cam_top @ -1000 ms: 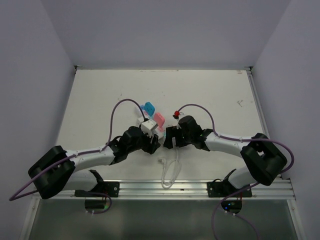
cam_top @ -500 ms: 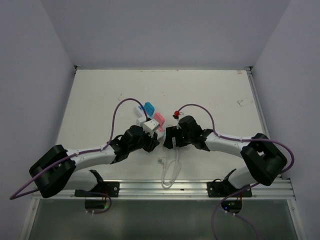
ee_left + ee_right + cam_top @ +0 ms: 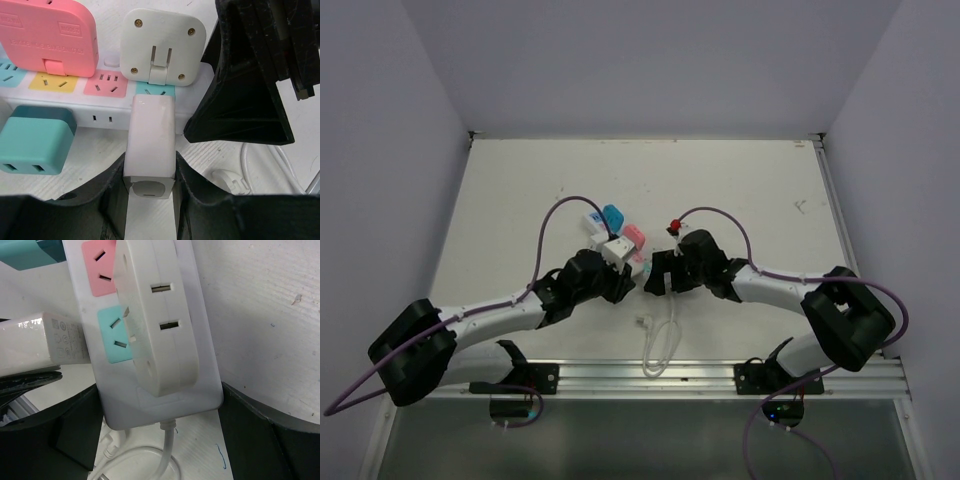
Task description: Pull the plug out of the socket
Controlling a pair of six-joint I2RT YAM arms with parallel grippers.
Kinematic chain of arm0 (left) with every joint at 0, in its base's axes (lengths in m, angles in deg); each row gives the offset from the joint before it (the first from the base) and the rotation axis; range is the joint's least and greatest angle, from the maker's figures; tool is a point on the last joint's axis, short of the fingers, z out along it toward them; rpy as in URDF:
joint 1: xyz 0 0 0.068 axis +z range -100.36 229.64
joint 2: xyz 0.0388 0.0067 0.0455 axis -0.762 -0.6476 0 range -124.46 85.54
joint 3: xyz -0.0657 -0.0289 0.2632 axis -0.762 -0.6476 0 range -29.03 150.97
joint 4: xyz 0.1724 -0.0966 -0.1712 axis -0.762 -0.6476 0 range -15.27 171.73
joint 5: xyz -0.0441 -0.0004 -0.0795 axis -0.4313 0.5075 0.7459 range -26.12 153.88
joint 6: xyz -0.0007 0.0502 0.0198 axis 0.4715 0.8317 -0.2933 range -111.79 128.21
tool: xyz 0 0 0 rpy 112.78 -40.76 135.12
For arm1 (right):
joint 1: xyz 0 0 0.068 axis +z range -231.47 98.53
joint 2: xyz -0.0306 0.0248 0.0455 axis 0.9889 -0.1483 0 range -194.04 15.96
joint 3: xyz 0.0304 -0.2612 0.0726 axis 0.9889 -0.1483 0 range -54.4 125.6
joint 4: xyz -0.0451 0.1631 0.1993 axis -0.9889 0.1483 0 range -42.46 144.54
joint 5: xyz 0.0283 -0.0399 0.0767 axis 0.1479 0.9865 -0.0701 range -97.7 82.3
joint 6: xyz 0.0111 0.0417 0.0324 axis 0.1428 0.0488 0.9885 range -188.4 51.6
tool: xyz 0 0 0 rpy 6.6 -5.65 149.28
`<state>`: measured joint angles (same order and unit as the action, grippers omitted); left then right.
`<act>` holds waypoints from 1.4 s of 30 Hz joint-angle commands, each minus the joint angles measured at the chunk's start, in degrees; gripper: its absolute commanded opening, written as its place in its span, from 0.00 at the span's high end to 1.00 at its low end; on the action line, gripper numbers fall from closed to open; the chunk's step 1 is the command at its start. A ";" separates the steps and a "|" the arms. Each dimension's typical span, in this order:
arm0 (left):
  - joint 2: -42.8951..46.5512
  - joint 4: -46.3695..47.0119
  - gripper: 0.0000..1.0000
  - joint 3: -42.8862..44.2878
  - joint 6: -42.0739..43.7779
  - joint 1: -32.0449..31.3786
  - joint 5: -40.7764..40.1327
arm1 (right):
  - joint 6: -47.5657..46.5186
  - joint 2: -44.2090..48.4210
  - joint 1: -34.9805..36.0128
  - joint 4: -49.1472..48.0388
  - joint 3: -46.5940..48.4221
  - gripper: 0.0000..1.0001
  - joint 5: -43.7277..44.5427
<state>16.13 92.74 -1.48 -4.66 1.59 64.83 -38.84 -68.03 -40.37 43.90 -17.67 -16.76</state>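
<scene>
The socket (image 3: pixel 107 117) is a long white strip with teal, yellow and pink outlet faces. A pink adapter (image 3: pixel 47 37), a white square adapter (image 3: pixel 162 45) and a teal adapter (image 3: pixel 35 145) sit on or beside it. My left gripper (image 3: pixel 150 170) is shut on a white rectangular plug (image 3: pixel 150 140), whose far end meets the strip at the teal outlet; its prongs are hidden. My right gripper (image 3: pixel 160 405) is shut across the strip's cord end (image 3: pixel 165 395). In the top view both grippers, left (image 3: pixel 623 277) and right (image 3: pixel 653 272), meet at the strip (image 3: pixel 596 226).
The strip's thin white cord (image 3: pixel 167 450) loops on the table toward the near edge (image 3: pixel 660 345). The right gripper's black finger (image 3: pixel 245 90) stands just right of the white plug. Purple cables arch over both arms. Walls close in the table on three sides.
The left gripper has risen slightly and the arm's elbow has swung out to the left. The strip with its adapters has shifted slightly up and left. The right arm has barely moved.
</scene>
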 commanded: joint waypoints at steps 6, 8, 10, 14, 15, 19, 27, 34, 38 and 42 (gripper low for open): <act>5.86 2.44 1.00 0.84 -2.51 0.06 0.19 | 0.50 -1.62 -5.07 3.37 -1.49 1.00 8.88; 6.03 1.57 1.00 1.10 -3.13 0.06 0.37 | 0.50 -1.80 -5.07 3.46 -1.40 1.00 10.02; 6.56 1.04 1.00 1.45 -3.75 0.06 -0.68 | 0.50 -1.53 -5.15 4.77 -1.49 1.00 10.38; 8.58 -2.99 1.00 2.68 -5.94 0.50 -7.62 | 0.58 -0.22 -5.50 5.22 -1.84 1.00 11.60; 8.93 -4.05 1.00 3.03 -7.51 1.72 -10.24 | 0.58 0.13 -5.68 5.31 -2.01 1.00 11.78; 9.03 -7.05 1.00 3.56 -12.53 9.36 -11.76 | 0.58 1.37 -6.12 4.87 -2.89 1.00 11.61; 2.19 -4.68 1.00 5.93 -22.98 27.71 -5.29 | -0.12 2.51 -6.21 4.26 -3.77 1.00 10.47; -8.63 4.36 0.92 9.36 -30.46 40.84 6.86 | -0.56 2.95 -6.30 3.90 -3.95 1.00 9.67; -17.31 5.95 0.89 14.19 -32.92 45.22 10.91 | -1.00 3.21 -6.30 3.90 -3.95 1.00 9.32; -22.87 8.85 0.82 16.48 -35.30 48.05 14.51 | -1.26 3.56 -6.39 3.90 -3.95 1.00 9.24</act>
<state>-4.53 93.81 11.70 -36.17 47.62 74.16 -40.15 -65.67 -46.29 44.97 -20.38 -7.15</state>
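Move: The left hand already grips the white plug right beside the socket strip; the bare table it will carry it to lies about 18 cm ahead, 19 cm left and 7 cm below. The strip's near end is some 3 cm ahead and 5 cm right of that hand, the teal plug 6 cm ahead and 5 cm left, the pink plug straight ahead 11 cm. From the right hand, already clamping the strip's near end, the white plug lies about 3 cm back, 6 cm left and 3 cm up. Still pinching the white plug, the left hand lifts it about 2 cm clear of the strip, then swings left and forward over the table, away from the strip, some 25 cm, turning roughly 55 degrees counter-clockwise and sinking about 4 cm late on. The right hand keeps its hold on the strip's end, jerks about 5 cm right and forward, turning slightly clockwise, then eases a little farther right. ##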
